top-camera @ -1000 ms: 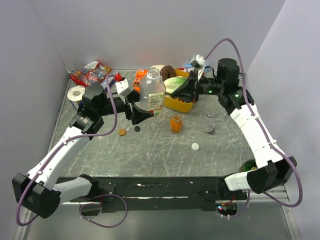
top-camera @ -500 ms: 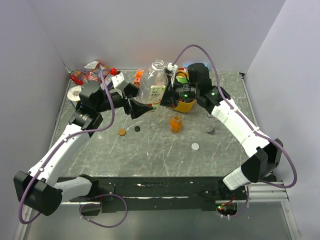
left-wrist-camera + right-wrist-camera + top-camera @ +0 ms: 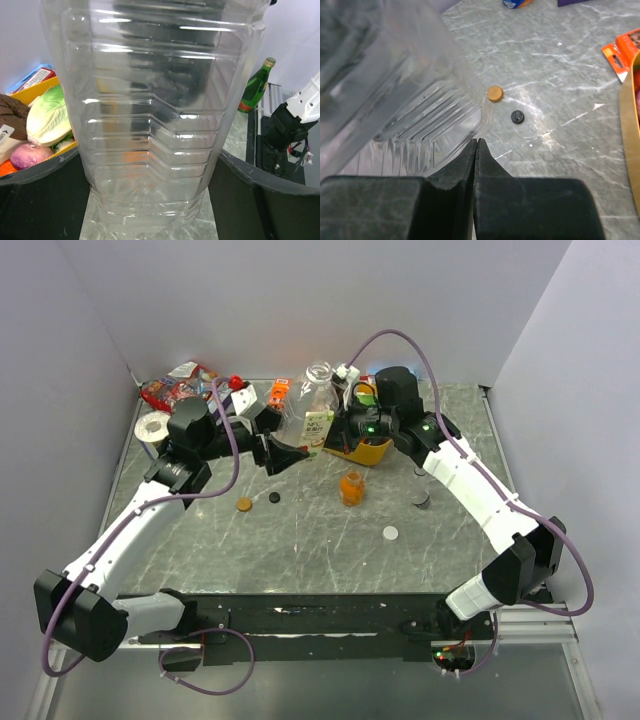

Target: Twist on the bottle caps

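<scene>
My left gripper (image 3: 281,439) is shut on the lower body of a clear bottle (image 3: 308,412) with a green-marked label, held tilted above the table with its mouth uncapped. In the left wrist view this bottle (image 3: 150,125) fills the space between both fingers. My right gripper (image 3: 476,142) is shut and empty, with its tips against the bottle's ribbed wall (image 3: 415,115). An orange-gold cap (image 3: 243,504), a black cap (image 3: 274,497) and a white cap (image 3: 390,533) lie loose on the table. A small orange-drink bottle (image 3: 351,487) stands upright mid-table. A small greyish bottle (image 3: 421,500) stands to its right.
A yellow tray (image 3: 368,451) of food items sits just behind my right gripper. Snack packets (image 3: 180,385) and a tape roll (image 3: 153,425) lie at the back left. A green glass bottle (image 3: 256,85) stands near the table's right front. White walls close in the left, back and right.
My right arm has swung left from the yellow tray to the clear bottle. My left gripper has carried the bottle slightly back.
</scene>
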`<state>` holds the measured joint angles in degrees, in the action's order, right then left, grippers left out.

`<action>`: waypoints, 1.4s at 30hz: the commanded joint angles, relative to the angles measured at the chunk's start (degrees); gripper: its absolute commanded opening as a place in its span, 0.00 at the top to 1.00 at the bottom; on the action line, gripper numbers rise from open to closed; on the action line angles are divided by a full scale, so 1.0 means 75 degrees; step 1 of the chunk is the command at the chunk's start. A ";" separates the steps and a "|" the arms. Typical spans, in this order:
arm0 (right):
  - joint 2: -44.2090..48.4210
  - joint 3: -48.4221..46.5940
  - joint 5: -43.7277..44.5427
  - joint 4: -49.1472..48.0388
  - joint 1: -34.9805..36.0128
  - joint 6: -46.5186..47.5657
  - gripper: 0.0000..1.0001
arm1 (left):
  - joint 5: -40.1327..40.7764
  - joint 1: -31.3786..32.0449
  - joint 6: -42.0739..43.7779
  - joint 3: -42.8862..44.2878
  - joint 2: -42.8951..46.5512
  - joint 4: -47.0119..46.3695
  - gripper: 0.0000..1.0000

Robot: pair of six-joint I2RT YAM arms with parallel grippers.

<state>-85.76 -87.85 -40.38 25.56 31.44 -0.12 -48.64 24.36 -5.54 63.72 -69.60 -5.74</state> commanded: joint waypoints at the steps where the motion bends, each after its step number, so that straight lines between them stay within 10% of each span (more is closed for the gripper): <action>1: 0.0218 -0.0486 -0.1110 -0.0703 0.0976 0.0494 1.00 | -0.0276 0.0608 0.0503 -0.0035 -0.0400 0.0401 0.53; 4: 0.0663 -0.0228 -0.0605 -0.0152 0.0403 0.0672 0.99 | -0.0078 0.0433 0.0492 -0.0526 0.0197 0.0308 0.62; 8: 0.1226 0.0193 -0.1059 0.0762 -0.1117 0.1198 0.42 | 0.0846 0.0385 0.0657 -0.1625 0.1460 0.0296 0.86; 12: 0.1940 0.0732 -0.1939 0.2388 -0.1485 0.3945 0.25 | 0.1176 0.0373 0.1650 -0.2355 0.2108 0.0436 0.99; 15: 0.2106 0.1224 -0.2023 0.4462 -0.1415 0.7795 0.25 | 0.1235 0.0361 0.1922 -0.2753 0.2342 0.0496 0.99; 21: 0.1463 0.2478 -0.0676 0.6599 -0.1345 1.1202 0.30 | 0.1809 0.0362 0.1409 -0.3492 0.2870 0.0249 0.99; 42: 0.0302 0.4706 0.2126 0.3612 -0.1216 1.2638 0.28 | 0.1927 0.0139 0.1559 -0.3340 0.3339 0.1374 0.99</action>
<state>-82.08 -53.45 -28.14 58.30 21.98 92.62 -34.09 25.69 5.34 36.56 -45.89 5.06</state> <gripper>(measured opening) 0.731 0.841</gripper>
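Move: The white cap lies flat on the table about 32 cm below your right gripper, some 8 cm back and 16 cm to its right. The orange jar stands around 9 cm farther out and 9 cm left of the cap; a small clear bottle stands some 7 cm farther out and 7 cm right of the cap. From the left gripper, which still holds the big bottle, the white cap is about 21 cm right, 6 cm back and 35 cm below. Take the closed right fingertips off the side of the big bottle, drawing right and opening wide, then swing back and drop about 26 cm towards the white cap, turning the fingers from sideways to mostly down and easing slightly forward at the end. Keep the left gripper's hold on the bottle and lower it some 12 cm, drawing it left and back with a slight tilt. ##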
